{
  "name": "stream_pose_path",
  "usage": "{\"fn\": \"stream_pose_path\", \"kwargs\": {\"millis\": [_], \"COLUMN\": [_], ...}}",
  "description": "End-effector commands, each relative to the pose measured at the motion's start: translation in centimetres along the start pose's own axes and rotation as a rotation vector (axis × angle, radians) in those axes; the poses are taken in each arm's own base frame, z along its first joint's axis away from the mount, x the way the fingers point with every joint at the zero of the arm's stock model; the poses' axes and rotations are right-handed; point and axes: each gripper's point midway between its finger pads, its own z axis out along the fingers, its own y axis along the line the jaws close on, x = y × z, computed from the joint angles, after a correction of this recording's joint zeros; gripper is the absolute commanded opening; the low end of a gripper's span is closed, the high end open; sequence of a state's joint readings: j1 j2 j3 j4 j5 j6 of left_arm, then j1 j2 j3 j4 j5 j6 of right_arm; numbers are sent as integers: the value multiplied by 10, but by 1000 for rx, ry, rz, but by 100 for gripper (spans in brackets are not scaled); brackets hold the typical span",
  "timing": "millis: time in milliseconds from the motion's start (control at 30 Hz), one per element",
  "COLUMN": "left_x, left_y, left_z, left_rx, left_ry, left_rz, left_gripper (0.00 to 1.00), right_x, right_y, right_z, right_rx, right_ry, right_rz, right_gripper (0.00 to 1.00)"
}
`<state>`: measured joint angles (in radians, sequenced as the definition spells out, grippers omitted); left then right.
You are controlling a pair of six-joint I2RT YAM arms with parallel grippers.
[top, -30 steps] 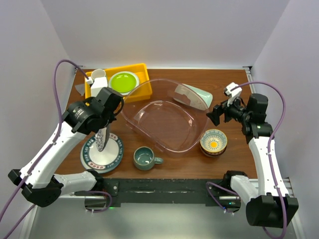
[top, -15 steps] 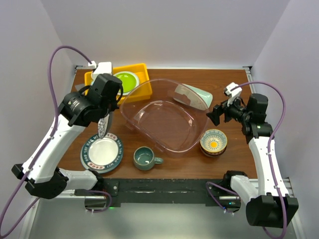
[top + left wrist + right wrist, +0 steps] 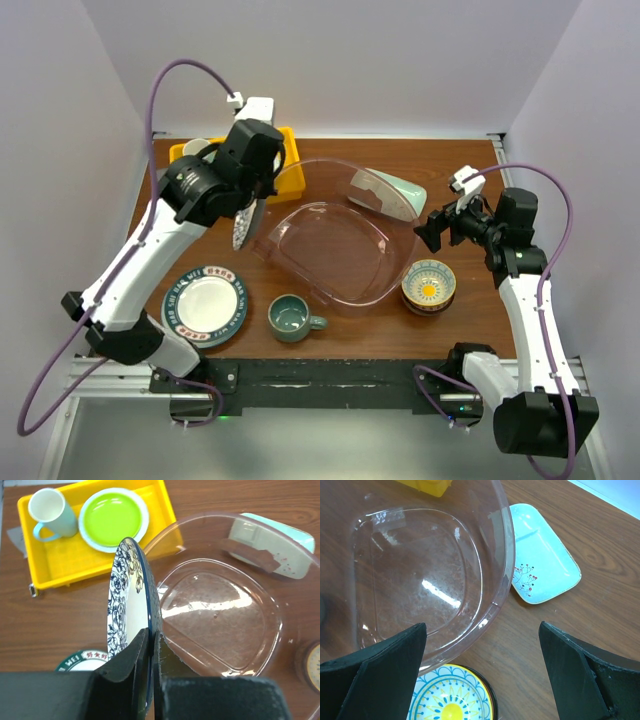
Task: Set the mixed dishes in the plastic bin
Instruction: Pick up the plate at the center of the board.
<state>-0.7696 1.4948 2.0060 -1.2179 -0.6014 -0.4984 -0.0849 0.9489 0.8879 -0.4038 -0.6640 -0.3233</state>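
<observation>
My left gripper [image 3: 248,210] [image 3: 151,636] is shut on the rim of a white plate with a blue flower border [image 3: 242,230] [image 3: 129,600]. The plate hangs edge-on in the air over the left rim of the clear plastic bin [image 3: 300,275] [image 3: 278,630] [image 3: 506,540]. A second plate [image 3: 204,305] [image 3: 82,657] lies flat at the front left. A grey-green mug [image 3: 290,318] stands in front of the bin. The pale-green divided tray [image 3: 390,192] [image 3: 272,540] [image 3: 542,562] leans at the bin's far right rim. My right gripper [image 3: 436,230] [image 3: 482,632] is open above the yellow-inside bowl [image 3: 429,283] [image 3: 451,697], holding nothing.
A yellow tray [image 3: 288,152] [image 3: 55,567] at the back left holds a lime-green plate [image 3: 113,517] and a pale mug [image 3: 47,507]. The left arm's purple cable arches over the back left corner. White walls close in both sides.
My left arm has lifted the plate off the one at the front left and carried it up and to the right, to the bin's left rim. The right arm has not moved.
</observation>
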Motion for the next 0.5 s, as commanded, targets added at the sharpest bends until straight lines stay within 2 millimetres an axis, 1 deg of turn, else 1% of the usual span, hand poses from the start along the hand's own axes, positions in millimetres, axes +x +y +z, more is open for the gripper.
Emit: {"fn": "stream_pose_path", "kwargs": {"millis": [0,133,267,400,467], "left_x": [-50,-54,-50,-40,-31], "left_y": [-24,-49,-75,-93,-102], "left_z": [-15,-9,-3,9,18], "left_rx": [72,101,131,143,144], "left_ry": [-164,-173,-171,-153,-140], "left_rz": [-30,-3,42,71,96], "left_gripper": [0,0,0,0,0], "right_x": [-8,-8,-7,-8,-7], "right_y": [-3,-1,4,10,11], "right_z": [1,2,3,4,5], "right_rx": [9,-4,-33,-67,-74], "right_ry": [-23,-27,-32,-41,-39], "right_rz": [-32,-28,-19,-13,-8], "right_gripper": [98,98,98,98,98]}}
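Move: About 15 cm to the right of the left hand, some 4 cm ahead and 28 cm below, lies the middle of the plastic bin; the hand holds the flower-patterned plate. The yellow tray is roughly 25 cm ahead and 11 cm left, the green-rimmed plate about 12 cm back and 17 cm left, and the green mug 15 cm back and 3 cm right. From the idle right hand, the bin's middle is some 20 cm left, 4 cm ahead and 15 cm lower. Carrying the flower-patterned plate by its rim, still pinched and hanging edge-on, the left hand sweeps about 9 cm to the right, across the bin's left rim towards its middle. Near the end it begins to sink, by a couple of centimetres, while the wrist turns some 10 degrees clockwise and the fingers keep their hold. ##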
